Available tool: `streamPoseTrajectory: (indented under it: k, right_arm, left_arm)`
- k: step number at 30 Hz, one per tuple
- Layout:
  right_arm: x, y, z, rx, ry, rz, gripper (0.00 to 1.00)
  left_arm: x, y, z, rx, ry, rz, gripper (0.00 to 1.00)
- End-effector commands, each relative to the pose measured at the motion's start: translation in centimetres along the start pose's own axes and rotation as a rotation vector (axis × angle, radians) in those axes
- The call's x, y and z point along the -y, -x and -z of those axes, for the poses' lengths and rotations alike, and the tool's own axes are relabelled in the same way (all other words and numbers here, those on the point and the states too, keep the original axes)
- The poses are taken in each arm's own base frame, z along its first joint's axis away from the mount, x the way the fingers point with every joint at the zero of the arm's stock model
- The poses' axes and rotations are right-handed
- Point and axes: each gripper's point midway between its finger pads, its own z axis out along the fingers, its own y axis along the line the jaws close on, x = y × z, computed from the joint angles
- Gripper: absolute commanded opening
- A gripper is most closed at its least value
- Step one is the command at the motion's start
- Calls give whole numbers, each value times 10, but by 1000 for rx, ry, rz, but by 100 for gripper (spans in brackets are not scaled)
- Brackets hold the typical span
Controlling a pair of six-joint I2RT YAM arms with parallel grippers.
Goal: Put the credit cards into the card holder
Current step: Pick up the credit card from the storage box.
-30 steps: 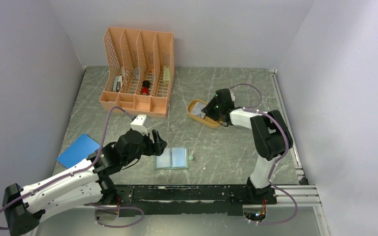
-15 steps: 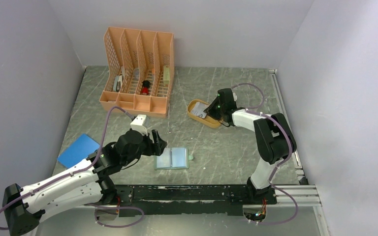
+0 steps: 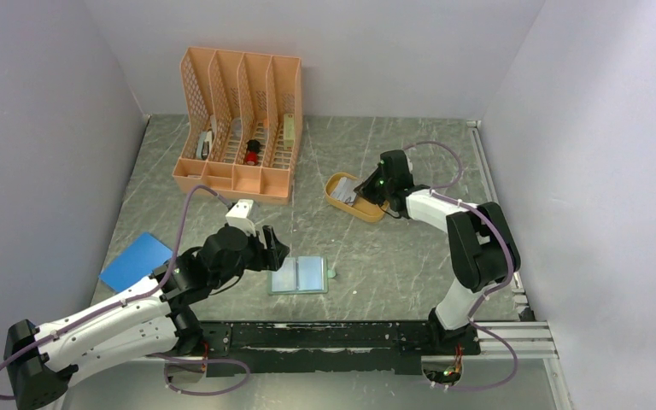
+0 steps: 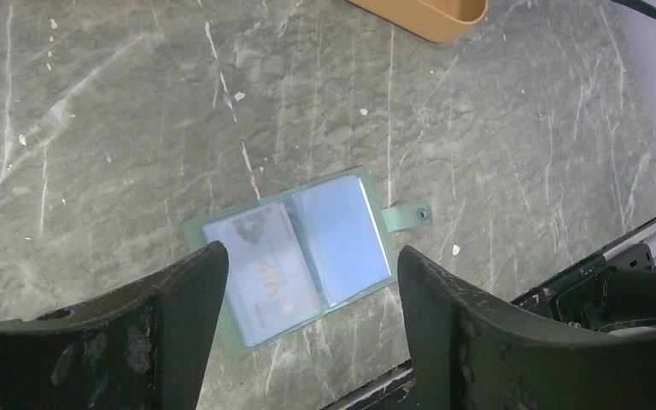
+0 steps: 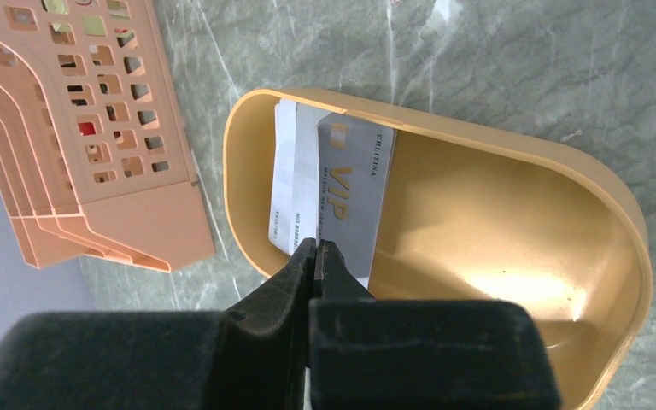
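Note:
The card holder (image 3: pixel 299 275) lies open on the table, pale teal inside, with a VIP card in its left pocket (image 4: pixel 260 260). My left gripper (image 3: pixel 275 248) hovers well above it, open and empty, its jaws either side of the holder in the left wrist view (image 4: pixel 312 253). Two credit cards, a grey VIP one (image 5: pixel 354 196) over a white one (image 5: pixel 290 188), lean in the left end of the orange oval tray (image 5: pixel 564 158). My right gripper (image 5: pixel 316 246) is shut, its tips at the cards' near edge. In the top view it is over the tray (image 3: pixel 335 181).
An orange mesh file organiser (image 3: pixel 239 120) stands at the back left, close to the tray; it also shows in the right wrist view (image 5: pixel 77 128). A bright blue flat sheet (image 3: pixel 137 260) lies at the left. A black rail (image 3: pixel 342 335) runs along the near edge.
The right arm's elbow has shifted a little to the right while its gripper stays over the tray. The left arm and the card holder have not moved.

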Motion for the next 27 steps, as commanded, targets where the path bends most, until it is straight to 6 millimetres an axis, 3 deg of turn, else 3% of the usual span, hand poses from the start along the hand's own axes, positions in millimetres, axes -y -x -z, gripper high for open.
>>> streamPoseTrajectory:
  k: [1, 6, 13, 19, 27]
  right_arm:
    - [-7, 5, 6, -7, 4, -11, 0]
    - [-23, 12, 16, -17, 24, -42, 0]
    - [-66, 33, 53, -54, 50, -190, 0]
    - [-94, 25, 85, -150, 168, -264, 0]
    - [-112, 15, 126, -213, 273, -246, 0]
  left_arm:
    - [-1, 9, 4, 27, 10, 6, 77]
    - [-2, 11, 5, 32, 17, 9, 76]
    - [-3, 20, 11, 55, 34, 17, 76]
    - [-5, 27, 19, 77, 44, 41, 76]
    - [-14, 21, 27, 85, 52, 97, 76]
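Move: My right hand already has a card pinched just over the storage box, whose middle is about 4 cm below and 1 cm back of it. The cards left in it lie some 3 cm to my left and 5 cm down. The open card holder is roughly 20 cm back, 13 cm left and 6 cm below. From my left hand, the holder is about 3 cm ahead, 3 cm right and 14 cm down. I keep the card pinched in my shut right fingers and, after barely stirring, lift it fast straight up out of the storage box, about 14 cm. Late in the rise I ease back and left a few centimetres, while the wrist rolls some 20 degrees so that my fingers swing up and to the left. My open left hand shifts slightly up and left, touching nothing. ##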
